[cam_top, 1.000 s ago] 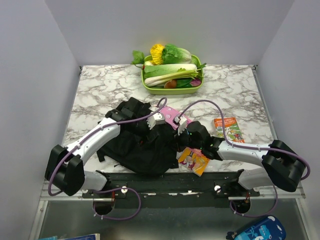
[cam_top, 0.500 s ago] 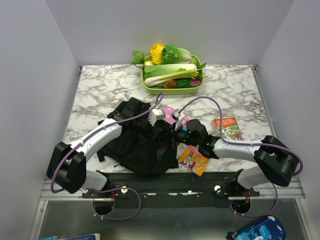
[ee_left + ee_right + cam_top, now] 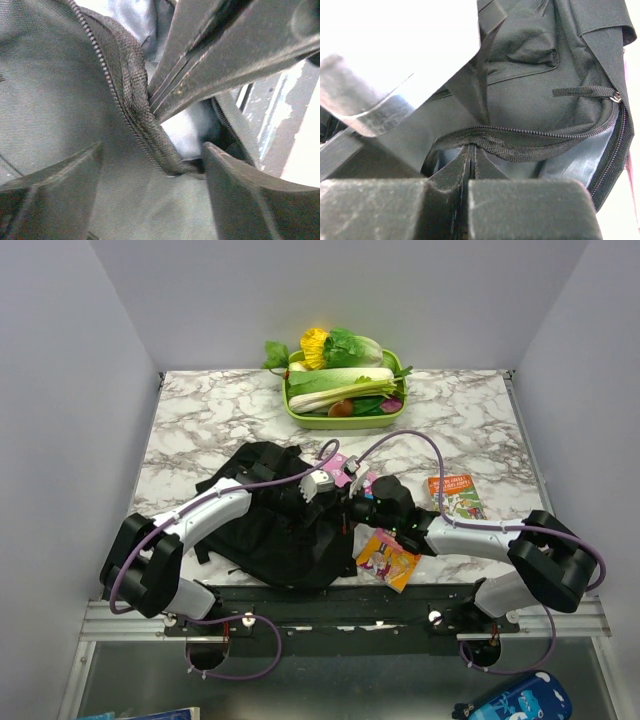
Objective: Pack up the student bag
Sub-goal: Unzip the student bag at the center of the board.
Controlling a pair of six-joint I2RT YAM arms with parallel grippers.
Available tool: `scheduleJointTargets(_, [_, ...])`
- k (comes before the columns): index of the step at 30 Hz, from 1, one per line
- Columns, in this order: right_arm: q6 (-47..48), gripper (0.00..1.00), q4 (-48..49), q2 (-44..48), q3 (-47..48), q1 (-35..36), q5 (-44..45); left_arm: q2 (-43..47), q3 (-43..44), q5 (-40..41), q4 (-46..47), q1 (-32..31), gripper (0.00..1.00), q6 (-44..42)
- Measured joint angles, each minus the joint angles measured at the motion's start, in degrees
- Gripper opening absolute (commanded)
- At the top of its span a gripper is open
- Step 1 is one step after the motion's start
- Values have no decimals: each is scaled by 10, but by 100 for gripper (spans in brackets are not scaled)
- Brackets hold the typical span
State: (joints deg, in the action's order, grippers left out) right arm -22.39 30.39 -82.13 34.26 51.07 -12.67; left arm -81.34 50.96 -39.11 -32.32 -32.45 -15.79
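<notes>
The student bag [image 3: 262, 530], black with pale grey lining [image 3: 570, 160], lies at the table's near edge between my arms, its main zip open. My right gripper [image 3: 346, 508] is shut, and its fingertips [image 3: 472, 148] pinch the zip edge [image 3: 520, 142] of the bag's opening. In the left wrist view those shut fingers [image 3: 225, 55] come in from the upper right and hold the black zip band [image 3: 132, 95]. My left gripper [image 3: 152, 175] is open just beside it, one finger on the bag's outer fabric and the other at the opening, straddling the same zip edge.
A pink pencil case [image 3: 343, 468] lies just behind the grippers. An orange picture book [image 3: 388, 560] lies right of the bag under the right arm, and another book [image 3: 456, 495] farther right. A green tray [image 3: 296, 416] of vegetables stands at the back.
My left gripper has come down onto the bag's opening. My right arm reached left and its jaws closed on the zip edge.
</notes>
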Motion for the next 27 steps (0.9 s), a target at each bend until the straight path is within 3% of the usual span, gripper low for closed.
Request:
scheduleJointTargets(1, [0, 6, 0, 0, 0, 0, 1, 0, 0, 5, -3, 0, 62, -6])
scheduleJointTargets(2, [0, 6, -1, 0, 0, 0, 2, 0, 0, 9, -4, 0, 43, -11])
scheduleJointTargets(5, [1, 6, -3, 0, 2, -2, 4, 0, 0, 22, -8, 0, 0, -20])
scheduleJointTargets(9, [2, 6, -10, 1, 4, -8, 11, 0, 2, 32, -9, 0, 0, -34])
scheduleJointTargets(11, [2, 13, -32, 5, 8, -12, 21, -1, 9, 33, -20, 0, 0, -40])
scheduleJointTargets(12, [2, 39, -47, 9, 11, -15, 28, -2, 16, 33, -27, 0, 0, -42])
scheduleJointTargets(17, [-30, 97, -127, 53, 34, -90, 40, -20, 76, 38, -76, 12, 0, -52])
scheduleJointTargets(22, [-41, 100, -254, 86, 82, -203, 112, -27, 130, 50, -112, 40, 0, -59])
scheduleJointTargets(27, [-30, 100, -414, 52, 183, -211, 284, -27, 172, 66, -134, 67, 0, -65])
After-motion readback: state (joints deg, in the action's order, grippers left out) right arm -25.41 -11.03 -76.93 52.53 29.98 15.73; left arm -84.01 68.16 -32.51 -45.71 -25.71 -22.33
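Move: The black bag's zip-taped edge runs between the left hand's open fingers, about 1 cm below the hand point, 1 cm ahead and 1 cm left of it. From that hand the pink pencil case lies roughly 10 cm right and 7 ahead, and the Charlie book some 18 right and 7 back, both on the table 6 or 7 cm lower. The right hand, shut on the same edge, has the left hand's gripping spot about 2 cm back, 2 left and 2 below. Left fingers close from wide open to pinch the bag's zip-taped edge; holding that edge, the left hand then draws it up and forward, about 6 cm each way. Meanwhile the right fingers open wide and let go, and that hand swings right and forward across the pencil case, roughly 20 cm, away from the bag towards bare table, turning clockwise some 50 degrees. ##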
